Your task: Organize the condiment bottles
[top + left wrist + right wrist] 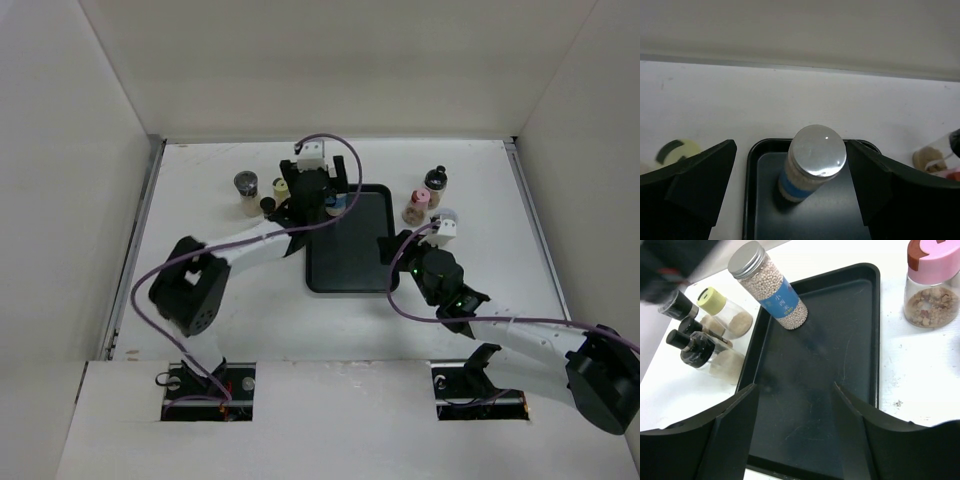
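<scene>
A bottle with a silver cap and blue label [812, 165] stands in the far left corner of the black tray [752, 200]. My left gripper [791, 150] is open above it, not touching it. The same bottle shows in the top view [337, 205] under my left gripper [335, 190], and in the right wrist view [772, 287]. My right gripper [795, 387] is open and empty above the tray's near half [805, 415]. In the top view it is at the tray's right edge [392, 258].
Left of the tray stand a grey-capped [246, 185], a pale yellow-capped [281, 187] and a black-capped bottle [268, 204]. Right of it stand a black-capped [437, 178] and a pink-capped jar [421, 198]; the pink one also shows in the right wrist view [932, 285]. White walls enclose the table.
</scene>
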Robot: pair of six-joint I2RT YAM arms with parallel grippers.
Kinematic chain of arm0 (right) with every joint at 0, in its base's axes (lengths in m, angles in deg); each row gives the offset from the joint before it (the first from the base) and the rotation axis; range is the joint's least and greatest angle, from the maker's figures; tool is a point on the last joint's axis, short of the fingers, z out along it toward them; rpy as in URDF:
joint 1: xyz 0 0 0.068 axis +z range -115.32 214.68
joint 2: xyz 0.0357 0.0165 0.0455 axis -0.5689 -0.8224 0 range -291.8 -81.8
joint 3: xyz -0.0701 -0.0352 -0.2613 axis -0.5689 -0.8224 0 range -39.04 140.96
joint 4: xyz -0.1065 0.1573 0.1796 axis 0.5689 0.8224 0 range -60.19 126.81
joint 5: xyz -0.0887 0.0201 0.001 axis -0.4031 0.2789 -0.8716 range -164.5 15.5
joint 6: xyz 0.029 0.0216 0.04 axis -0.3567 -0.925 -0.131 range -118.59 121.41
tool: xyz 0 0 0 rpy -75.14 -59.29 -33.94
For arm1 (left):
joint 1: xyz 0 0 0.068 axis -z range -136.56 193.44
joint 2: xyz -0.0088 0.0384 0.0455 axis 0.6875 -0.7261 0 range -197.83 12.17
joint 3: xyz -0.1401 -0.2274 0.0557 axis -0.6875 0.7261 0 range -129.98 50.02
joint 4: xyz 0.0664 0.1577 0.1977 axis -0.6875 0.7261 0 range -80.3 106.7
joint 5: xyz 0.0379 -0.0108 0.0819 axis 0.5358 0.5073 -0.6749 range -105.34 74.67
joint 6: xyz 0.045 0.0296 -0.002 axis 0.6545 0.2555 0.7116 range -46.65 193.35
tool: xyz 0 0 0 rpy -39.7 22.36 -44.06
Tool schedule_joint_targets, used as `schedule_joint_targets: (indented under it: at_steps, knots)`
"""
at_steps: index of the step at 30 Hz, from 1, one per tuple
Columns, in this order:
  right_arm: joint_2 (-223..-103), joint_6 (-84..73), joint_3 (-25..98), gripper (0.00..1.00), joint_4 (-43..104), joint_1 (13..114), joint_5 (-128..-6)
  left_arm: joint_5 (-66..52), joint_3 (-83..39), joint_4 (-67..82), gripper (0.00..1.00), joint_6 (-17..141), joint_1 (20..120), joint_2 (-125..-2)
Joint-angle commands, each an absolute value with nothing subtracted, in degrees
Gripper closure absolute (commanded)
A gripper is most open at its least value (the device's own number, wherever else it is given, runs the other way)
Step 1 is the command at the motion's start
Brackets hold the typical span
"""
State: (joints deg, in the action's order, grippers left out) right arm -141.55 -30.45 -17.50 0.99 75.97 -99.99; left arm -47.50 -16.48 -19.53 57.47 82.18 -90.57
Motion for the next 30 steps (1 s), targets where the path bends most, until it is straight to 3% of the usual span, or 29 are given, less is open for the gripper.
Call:
schedule_joint_targets:
  at_steps: [1,10,13,23,27,30]
  knots:
    - [-140.8,-31.2,-17.4,0.33,-2.3,75.5,-99.5,-50.0,-10.9,-19.6,0.08,56.8,82.9,-75.8]
    - [-142.1,-31.3,-16.7,0.11,-2.4,75.8,-98.0,-51.8,4.6,2.7,0.08,46.8,81.9,-58.6]
    - [-143.0,-30.8,-16.3,0.07,-2.5,75.8,-97.7,-51.3,7.2,1.4,0.08,46.6,82.0,-59.4]
    - [-145.2,-30.8,-15.5,0.08,-2.0,75.9,-96.6,-47.0,3.1,-4.6,0.10,47.7,78.2,-71.7]
    - [-144.7,-30.2,-15.4,0.08,-2.2,76.0,-96.9,-45.7,1.3,-6.6,0.17,48.0,77.1,-76.8]
    - [-145.0,-30.8,-15.6,0.10,-1.9,75.8,-96.5,-45.6,0.4,-6.7,0.33,48.1,77.1,-78.3]
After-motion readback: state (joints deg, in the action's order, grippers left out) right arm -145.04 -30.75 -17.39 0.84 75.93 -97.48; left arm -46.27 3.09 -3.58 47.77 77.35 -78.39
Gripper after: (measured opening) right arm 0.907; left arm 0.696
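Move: The black-capped bottle to fetch next stands about 6 cm back and 10 cm to the left of the left hand, some 13 cm below. From the same hand, the small black-topped jar is level ahead and 16 cm left, the yellow-capped bottle 4 cm ahead and 12 cm left, and the released silver-capped bottle 4 cm ahead and 3 cm right. The right hand has the black-capped bottle about 10 cm ahead and 31 cm left. Swing the open left gripper back and left, about 10 cm each way, rising 8 cm away from the silver-capped bottle, then drop it some 18 cm towards the black-capped bottle. Tip the fingers down about 20 degrees, ease forward 3 cm late in the descent and start closing around the bottle. Meanwhile open the right gripper wide and lower it 2 cm over the tray. ##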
